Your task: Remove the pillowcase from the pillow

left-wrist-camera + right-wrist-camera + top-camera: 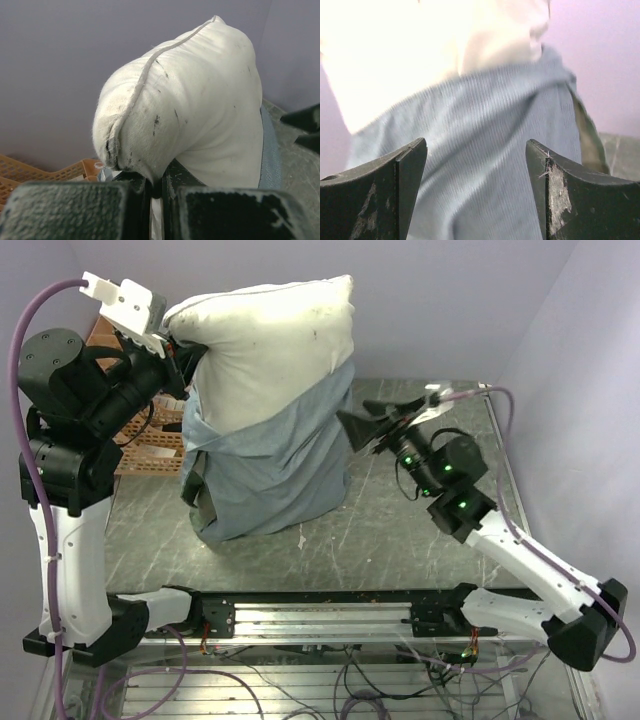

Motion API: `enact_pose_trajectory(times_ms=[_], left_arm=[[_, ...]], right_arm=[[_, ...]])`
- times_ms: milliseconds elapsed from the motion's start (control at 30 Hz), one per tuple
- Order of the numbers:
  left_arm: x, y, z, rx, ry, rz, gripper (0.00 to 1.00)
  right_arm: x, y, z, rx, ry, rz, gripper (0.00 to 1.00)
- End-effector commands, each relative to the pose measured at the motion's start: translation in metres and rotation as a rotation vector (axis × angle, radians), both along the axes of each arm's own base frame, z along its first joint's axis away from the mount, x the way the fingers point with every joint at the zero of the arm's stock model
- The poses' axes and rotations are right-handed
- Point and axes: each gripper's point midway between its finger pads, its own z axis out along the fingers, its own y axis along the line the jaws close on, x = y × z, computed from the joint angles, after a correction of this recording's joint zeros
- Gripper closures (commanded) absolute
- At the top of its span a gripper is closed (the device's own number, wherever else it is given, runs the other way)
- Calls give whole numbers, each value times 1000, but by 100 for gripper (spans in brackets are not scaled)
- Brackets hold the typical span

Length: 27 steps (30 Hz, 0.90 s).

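Observation:
The off-white pillow (270,340) stands upright, its top half bare. My left gripper (180,350) is shut on the pillow's upper left corner and holds it up; in the left wrist view the pillow (200,100) bulges from between the fingers (125,200). The blue-grey pillowcase (270,465) is bunched around the lower half, down to the table. My right gripper (365,430) is open, right beside the pillowcase's right edge. In the right wrist view the blue-grey pillowcase (480,150) fills the gap between the spread fingers (560,190), with the pillow (420,45) above.
An orange plastic crate (150,445) stands behind the pillow at the left, also in the left wrist view (30,175). The dark marbled table (400,540) ends at a metal rail (310,615) in front. Purple walls close the back and right.

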Motion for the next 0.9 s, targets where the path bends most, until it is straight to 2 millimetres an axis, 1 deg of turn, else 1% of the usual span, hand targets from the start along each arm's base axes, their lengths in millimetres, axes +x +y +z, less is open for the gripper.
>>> enact_pose_trajectory(times_ms=[0, 33, 100, 200, 300, 367, 433, 500, 533, 600, 633, 667, 767, 867], left_arm=[[-21, -4, 32, -24, -123, -46, 93], [-22, -4, 32, -25, -122, -48, 93], [-22, -4, 31, -25, -119, -48, 93], [-23, -3, 32, -24, -119, -45, 93], [-24, -2, 32, -25, -125, -41, 93], [-24, -2, 31, -27, -123, -40, 93], [-24, -3, 30, -27, -120, -43, 93], [-24, -2, 29, -26, -118, -38, 93], [-24, -1, 29, -24, -121, -37, 93], [-25, -1, 29, -19, -126, -34, 93], [-25, 0, 28, -19, -125, -32, 93], [-25, 0, 28, -19, -126, -30, 93], [-25, 0, 27, -16, -127, -29, 93], [-26, 2, 28, -12, -136, -21, 93]], right_arm=[[2, 1, 21, 15, 11, 108, 20], [8, -1, 24, 15, 17, 101, 20], [26, -5, 19, -1, 62, 80, 21], [42, -8, 4, -1, 127, 75, 25], [43, -6, -12, 28, 161, 103, 32], [41, -1, -22, 43, 180, 139, 37], [37, 7, -27, 46, 187, 193, 46], [34, 11, -25, 52, 179, 221, 58], [33, 10, -22, 59, 172, 222, 67], [33, 7, -16, 71, 159, 209, 81], [33, 5, -24, 67, 172, 202, 86], [34, 3, -27, 65, 180, 195, 91], [37, -3, -31, 59, 195, 161, 97], [40, -13, -44, 41, 217, 111, 100]])
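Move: The blue pillowcase's right side, just under its open hem, is about 4 cm ahead of the open right hand, level with it sideways and 4 cm lower. From that hand, the bare pillow's middle is roughly 7 cm ahead, 14 cm left and 6 cm higher, and the hanging pillowcase front some 9 cm back, 16 cm left and 12 cm lower. From the left hand, that side is about 23 cm to the right, 7 cm back and 18 cm below. Arcing up about 5 cm and forward, then sinking some 9 cm from the top of that arc, the open right hand comes in on the pillowcase's right side, tips about 10 degrees downward and turns slightly counter-clockwise. Its fingers shut as it sinks and pinch a fold of blue cloth below the hem. The left hand keeps its grip on the bare pillow's corner, easing back only a little. ##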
